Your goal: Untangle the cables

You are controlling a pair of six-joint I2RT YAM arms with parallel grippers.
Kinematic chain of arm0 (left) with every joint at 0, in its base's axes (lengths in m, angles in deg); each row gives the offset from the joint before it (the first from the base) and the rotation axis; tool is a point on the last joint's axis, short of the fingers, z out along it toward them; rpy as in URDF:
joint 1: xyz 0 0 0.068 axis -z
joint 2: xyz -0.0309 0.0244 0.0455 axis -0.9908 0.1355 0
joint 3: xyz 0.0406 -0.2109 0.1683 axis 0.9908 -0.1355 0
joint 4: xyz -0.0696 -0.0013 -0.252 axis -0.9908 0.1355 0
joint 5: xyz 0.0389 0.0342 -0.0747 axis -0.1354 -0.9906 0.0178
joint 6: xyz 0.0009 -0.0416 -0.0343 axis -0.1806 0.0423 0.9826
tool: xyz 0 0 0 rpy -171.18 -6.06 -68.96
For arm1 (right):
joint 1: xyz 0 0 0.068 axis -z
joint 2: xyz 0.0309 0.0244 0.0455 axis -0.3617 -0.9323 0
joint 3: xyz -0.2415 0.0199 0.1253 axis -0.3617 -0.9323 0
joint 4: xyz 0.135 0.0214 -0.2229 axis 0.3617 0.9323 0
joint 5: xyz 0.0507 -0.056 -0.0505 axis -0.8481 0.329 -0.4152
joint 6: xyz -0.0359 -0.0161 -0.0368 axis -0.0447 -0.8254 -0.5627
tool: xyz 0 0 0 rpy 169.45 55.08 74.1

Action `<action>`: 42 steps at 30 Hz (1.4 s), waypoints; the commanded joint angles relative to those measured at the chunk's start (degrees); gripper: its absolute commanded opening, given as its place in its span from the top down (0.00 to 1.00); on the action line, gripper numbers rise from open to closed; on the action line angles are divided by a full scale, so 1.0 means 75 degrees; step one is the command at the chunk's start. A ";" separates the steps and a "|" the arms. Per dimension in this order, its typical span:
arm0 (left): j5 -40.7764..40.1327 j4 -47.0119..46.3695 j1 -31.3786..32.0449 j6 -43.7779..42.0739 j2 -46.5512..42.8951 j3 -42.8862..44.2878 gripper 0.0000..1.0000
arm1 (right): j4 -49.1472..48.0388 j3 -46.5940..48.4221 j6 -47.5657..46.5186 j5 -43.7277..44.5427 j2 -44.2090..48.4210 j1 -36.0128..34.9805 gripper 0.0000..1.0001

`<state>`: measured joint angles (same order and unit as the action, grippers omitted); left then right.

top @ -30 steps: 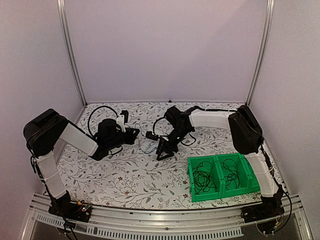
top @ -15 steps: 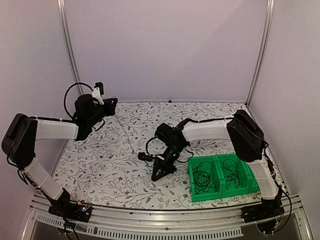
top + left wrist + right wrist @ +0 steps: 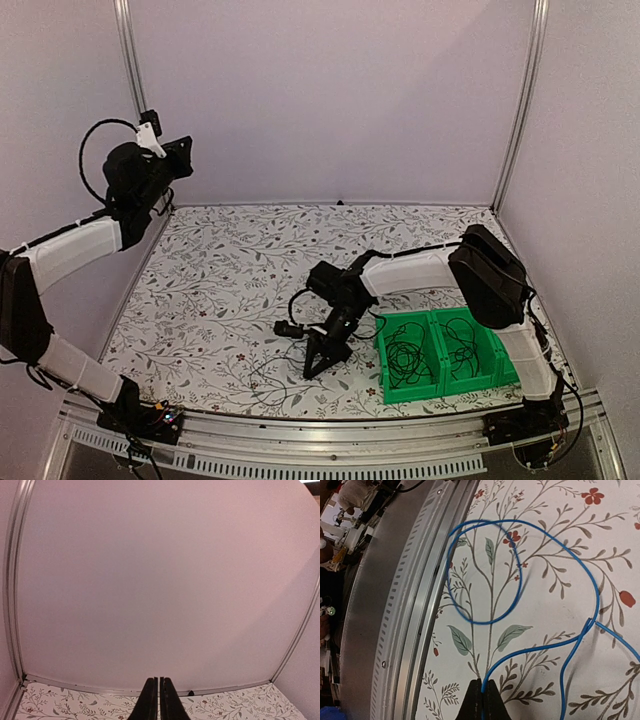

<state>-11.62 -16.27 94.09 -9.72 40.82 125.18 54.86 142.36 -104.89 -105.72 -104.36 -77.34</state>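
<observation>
My right gripper (image 3: pixel 318 362) is low over the table near the front edge. In the right wrist view its fingertips (image 3: pixel 482 684) are shut on a thin blue cable (image 3: pixel 485 623). That cable curls into a loop ahead of the fingers and runs off to the right, lying on the patterned tabletop. From above, a thin strand (image 3: pixel 268 378) trails left of that gripper. My left gripper (image 3: pixel 182 150) is raised high at the back left, facing the back wall. Its fingers (image 3: pixel 159 681) are shut with nothing between them. Black cables (image 3: pixel 405 358) lie coiled in the green bins.
Three joined green bins (image 3: pixel 430 392) stand at the front right, just right of my right gripper. The metal front rail (image 3: pixel 405 595) runs close to the blue loop. Frame posts (image 3: pixel 135 100) and white walls bound the table.
My left arm has swung up from the table's middle to high at the back left. My right gripper has moved toward the front edge and shut on the blue cable.
</observation>
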 commanded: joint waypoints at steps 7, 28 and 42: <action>0.0883 0.1146 0.0634 0.0361 -0.1473 -0.1607 0.81 | 0.0061 0.0253 0.0294 0.0986 0.0984 -0.0025 1.00; -0.1122 0.0471 0.6053 -0.3417 -0.3562 -0.5114 0.51 | 0.1888 0.2598 0.0760 -0.0302 0.1097 0.0758 1.00; -0.2677 -0.0958 0.6590 -0.4273 -0.1944 -0.4749 0.51 | 0.1911 0.2600 0.0947 -0.0524 0.1089 0.0779 1.00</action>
<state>-28.86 -18.63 142.86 -40.12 25.44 87.58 68.39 160.53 -98.31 -107.82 -95.55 -71.44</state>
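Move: The blue cable is already pinched in the right fingertips, just above the table; its loose loops lie about 6 cm to the left of the right hand, level with it fore and aft and some 2 cm lower. The left hand is high and empty, with those loops about 33 cm back, 19 cm to its right and 36 cm below. The nearest green bin sits roughly 19 cm to the right hand's right and 5 cm farther out. The right hand keeps the cable pinched and lifts it about 15 cm straight off the table, easing some 6 cm forward, then holds it nearly still in the air. Meanwhile the left hand sweeps back about 25 cm, down and to its right about 20 cm each, opening halfway from shut as it rolls left side up some 40 degrees and turns clockwise, and comes up open just beside the right fingertips, near the hanging cable, with no touch to be seen. ##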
